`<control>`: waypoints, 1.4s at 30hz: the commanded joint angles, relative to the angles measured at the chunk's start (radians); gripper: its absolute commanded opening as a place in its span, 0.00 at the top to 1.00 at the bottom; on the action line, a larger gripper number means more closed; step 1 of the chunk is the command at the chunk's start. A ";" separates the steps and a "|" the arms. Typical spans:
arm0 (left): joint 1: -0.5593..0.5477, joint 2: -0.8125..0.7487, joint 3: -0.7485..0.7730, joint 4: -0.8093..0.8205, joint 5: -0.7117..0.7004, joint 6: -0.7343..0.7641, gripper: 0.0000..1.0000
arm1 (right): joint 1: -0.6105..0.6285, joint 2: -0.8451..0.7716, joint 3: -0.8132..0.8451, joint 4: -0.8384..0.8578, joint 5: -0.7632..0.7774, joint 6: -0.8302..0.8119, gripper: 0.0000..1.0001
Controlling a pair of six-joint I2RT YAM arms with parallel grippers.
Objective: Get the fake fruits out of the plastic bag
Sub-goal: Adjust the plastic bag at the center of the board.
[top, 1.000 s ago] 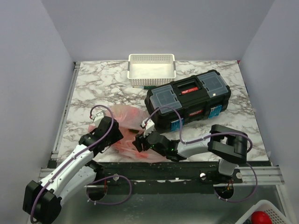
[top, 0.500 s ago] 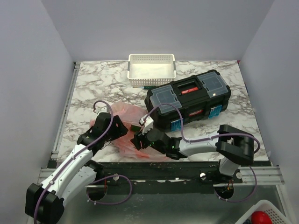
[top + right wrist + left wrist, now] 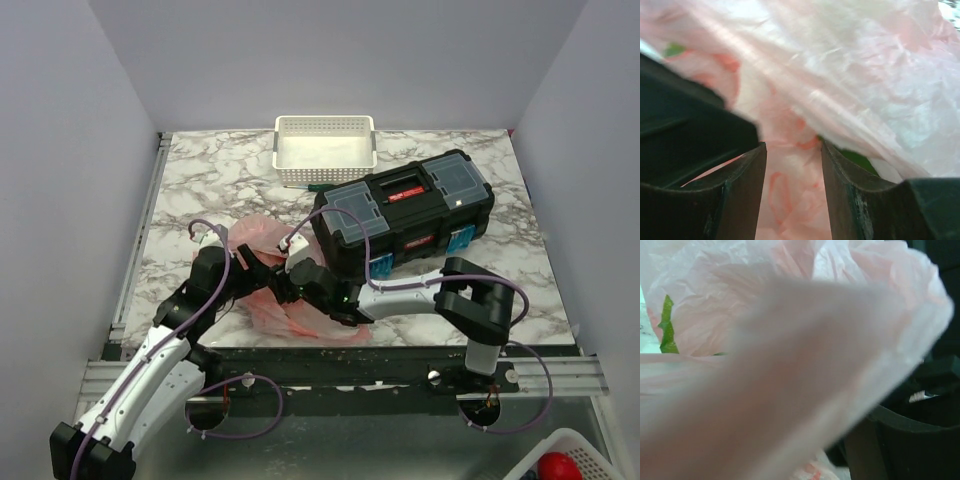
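Observation:
The pink plastic bag (image 3: pixel 262 238) lies crumpled on the marble table (image 3: pixel 200 190), just left of the toolbox. My left gripper (image 3: pixel 256 271) presses into it from the left. Its fingers are hidden in the left wrist view, where the plastic bag (image 3: pixel 790 315) fills the frame. My right gripper (image 3: pixel 281 286) comes in from the right; its jaws stand apart with film of the plastic bag (image 3: pixel 865 75) lying in the gap of the right gripper (image 3: pixel 793 150). Any fake fruits in the bag are hidden. A green patch (image 3: pixel 856 159) shows through the film; fruit or print, I cannot tell.
A black toolbox (image 3: pixel 400 210) stands right beside the bag, over my right arm. A white perforated basket (image 3: pixel 325 140) sits at the back, with a green-handled screwdriver (image 3: pixel 300 186) in front of it. A dark shape (image 3: pixel 910 440) closes off the lower right of the left wrist view.
My left gripper has swung right and forward into the bag. The right gripper has pushed left and further in, and the bag has bunched up between them.

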State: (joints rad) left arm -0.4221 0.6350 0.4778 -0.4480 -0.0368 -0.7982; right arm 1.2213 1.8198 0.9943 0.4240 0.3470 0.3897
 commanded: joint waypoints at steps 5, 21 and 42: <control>-0.006 0.020 -0.027 -0.055 -0.059 -0.050 0.30 | -0.019 0.054 0.068 -0.084 0.137 -0.102 0.46; -0.006 0.000 -0.008 -0.108 -0.100 -0.064 0.30 | -0.021 0.249 0.153 -0.078 0.256 -0.293 0.18; -0.006 0.058 0.044 -0.132 -0.107 -0.047 0.30 | -0.030 0.238 0.101 -0.123 0.207 -0.198 0.14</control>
State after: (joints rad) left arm -0.4267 0.6903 0.4976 -0.6010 -0.1673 -0.8753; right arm 1.1957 2.0636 1.1812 0.4633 0.6922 0.0513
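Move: The plastic bag lies spread under both hands, its middle about 4 cm to the right of the right hand, level with it and some 6 cm below; from the left hand that middle is about 2 cm back, 6 cm right and 9 cm lower. From the right hand the screwdriver lies roughly 23 cm ahead and 8 cm right, the toolbox about 17 cm ahead and 28 cm right, and the white basket some 34 cm ahead and 12 cm right. The right hand pushes about 8 cm forward through the loose bag towards its far side, sinking some 3 cm, while its fingers spread from half open to nearly wide under the film, and the wrist rolls and swings clockwise, roughly 30 degrees of turn in all, so that the fingers point more straight ahead. Meanwhile the left hand, its fingers staying well open and bag film still hanging close before them, sinks about 3 cm and eases nearly as far to the left, away from the right hand. ##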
